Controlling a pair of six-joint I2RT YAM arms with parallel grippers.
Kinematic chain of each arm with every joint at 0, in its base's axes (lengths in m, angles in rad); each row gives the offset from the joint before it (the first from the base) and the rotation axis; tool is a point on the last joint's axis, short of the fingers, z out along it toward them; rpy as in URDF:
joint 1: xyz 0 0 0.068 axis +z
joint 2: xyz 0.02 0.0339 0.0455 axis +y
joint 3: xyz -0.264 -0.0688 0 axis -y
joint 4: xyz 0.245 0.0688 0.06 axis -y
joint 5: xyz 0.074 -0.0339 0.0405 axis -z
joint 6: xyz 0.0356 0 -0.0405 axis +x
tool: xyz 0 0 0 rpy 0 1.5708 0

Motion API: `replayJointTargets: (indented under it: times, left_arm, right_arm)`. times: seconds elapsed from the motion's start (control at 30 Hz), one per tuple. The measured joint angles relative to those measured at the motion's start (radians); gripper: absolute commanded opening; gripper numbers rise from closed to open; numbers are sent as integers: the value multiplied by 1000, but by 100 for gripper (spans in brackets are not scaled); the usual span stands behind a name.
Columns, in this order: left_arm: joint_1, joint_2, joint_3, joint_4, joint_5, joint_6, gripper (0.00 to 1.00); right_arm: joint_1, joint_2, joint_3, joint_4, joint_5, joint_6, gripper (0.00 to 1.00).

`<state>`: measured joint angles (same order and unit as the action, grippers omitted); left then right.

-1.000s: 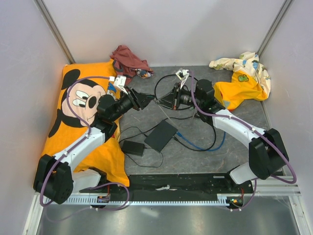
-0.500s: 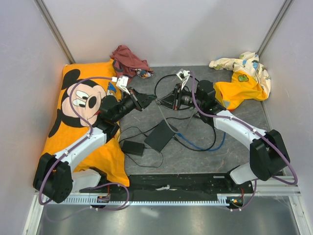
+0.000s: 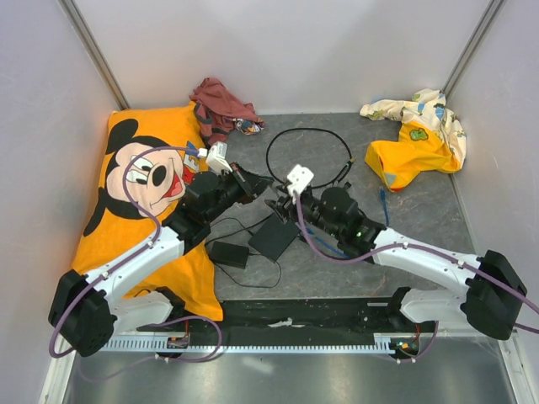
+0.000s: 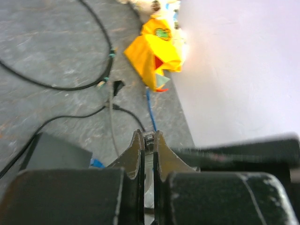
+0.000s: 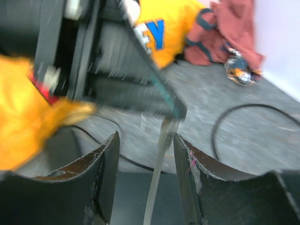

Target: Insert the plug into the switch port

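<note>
The switch (image 3: pixel 275 236) is a thin flat black box lying on the grey floor in mid table; its ports do not show. It also shows in the left wrist view (image 4: pixel 51 152). My left gripper (image 3: pixel 259 182) hovers just beyond the switch, shut on the small clear plug (image 4: pixel 148 139), with its grey cable (image 5: pixel 157 187) trailing down. My right gripper (image 3: pixel 282 205) is open just above the switch's far end, facing the left gripper. In the right wrist view the grey cable hangs between its spread fingers (image 5: pixel 108 159) without touching them.
A black adapter brick (image 3: pixel 227 254) with a cord lies left of the switch. A black cable loop (image 3: pixel 308 131) lies behind, and a blue cable (image 4: pixel 150 110) to the right. The Mickey pillow (image 3: pixel 143 181) is on the left. Clothes lie at the back (image 3: pixel 223 103) and back right (image 3: pixel 417 139).
My right arm has swung from the back middle toward the near left and dropped low over the switch. My left gripper has moved slightly nearer, still holding the plug.
</note>
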<state>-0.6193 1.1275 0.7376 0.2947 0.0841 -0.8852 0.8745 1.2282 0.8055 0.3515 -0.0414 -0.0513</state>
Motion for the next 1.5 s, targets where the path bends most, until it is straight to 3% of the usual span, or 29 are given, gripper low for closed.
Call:
replayJointTargets:
  times: [0.17, 0.4, 0.83, 0.93, 1.07, 1.13, 1.3, 1.47, 1.5]
  left_arm:
    - [-11, -1, 45, -117, -100, -23, 1]
    - [-18, -10, 59, -174, -162, -50, 1]
    - [-28, -27, 66, -202, -188, -60, 2]
    - [-28, -30, 69, -211, -191, -60, 1]
    - [-28, -30, 69, -220, -196, -60, 2]
    - [-28, -30, 70, -220, -203, -59, 2]
    - [-32, -30, 73, -249, -206, -17, 32]
    - [-37, -32, 74, -252, -211, 98, 53]
    - [-36, -33, 73, -247, -213, 123, 61]
  right_arm:
    - [121, 3, -60, 29, 211, -161, 57]
    - [196, 69, -61, 123, 402, -301, 57]
    - [226, 227, -34, 301, 577, -431, 50]
    - [231, 238, -19, 323, 588, -445, 43]
    - [238, 241, 3, 335, 592, -455, 10]
    - [241, 241, 11, 327, 595, -448, 0]
    - [240, 220, 15, 253, 589, -412, 0]
    - [229, 121, 13, 61, 541, -314, 0]
    - [225, 94, 10, 14, 522, -283, 0]
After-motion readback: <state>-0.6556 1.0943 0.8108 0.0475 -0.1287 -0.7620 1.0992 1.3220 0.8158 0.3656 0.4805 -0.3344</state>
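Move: The left fingers, shut, already hold the plug about 1 cm ahead and 1 cm right of their hand point. From the open right hand the plug is roughly 2 cm ahead, level in height and sideways. The switch lies some 8 cm back from the right hand and the small black box about 12 cm back and 11 cm left; the black cable loop is about 11 cm ahead and 9 cm right, all roughly 24 cm below. Right hand dips some 4 cm, noses forward, pinches the plug's tail, then eases back as left lets go. ##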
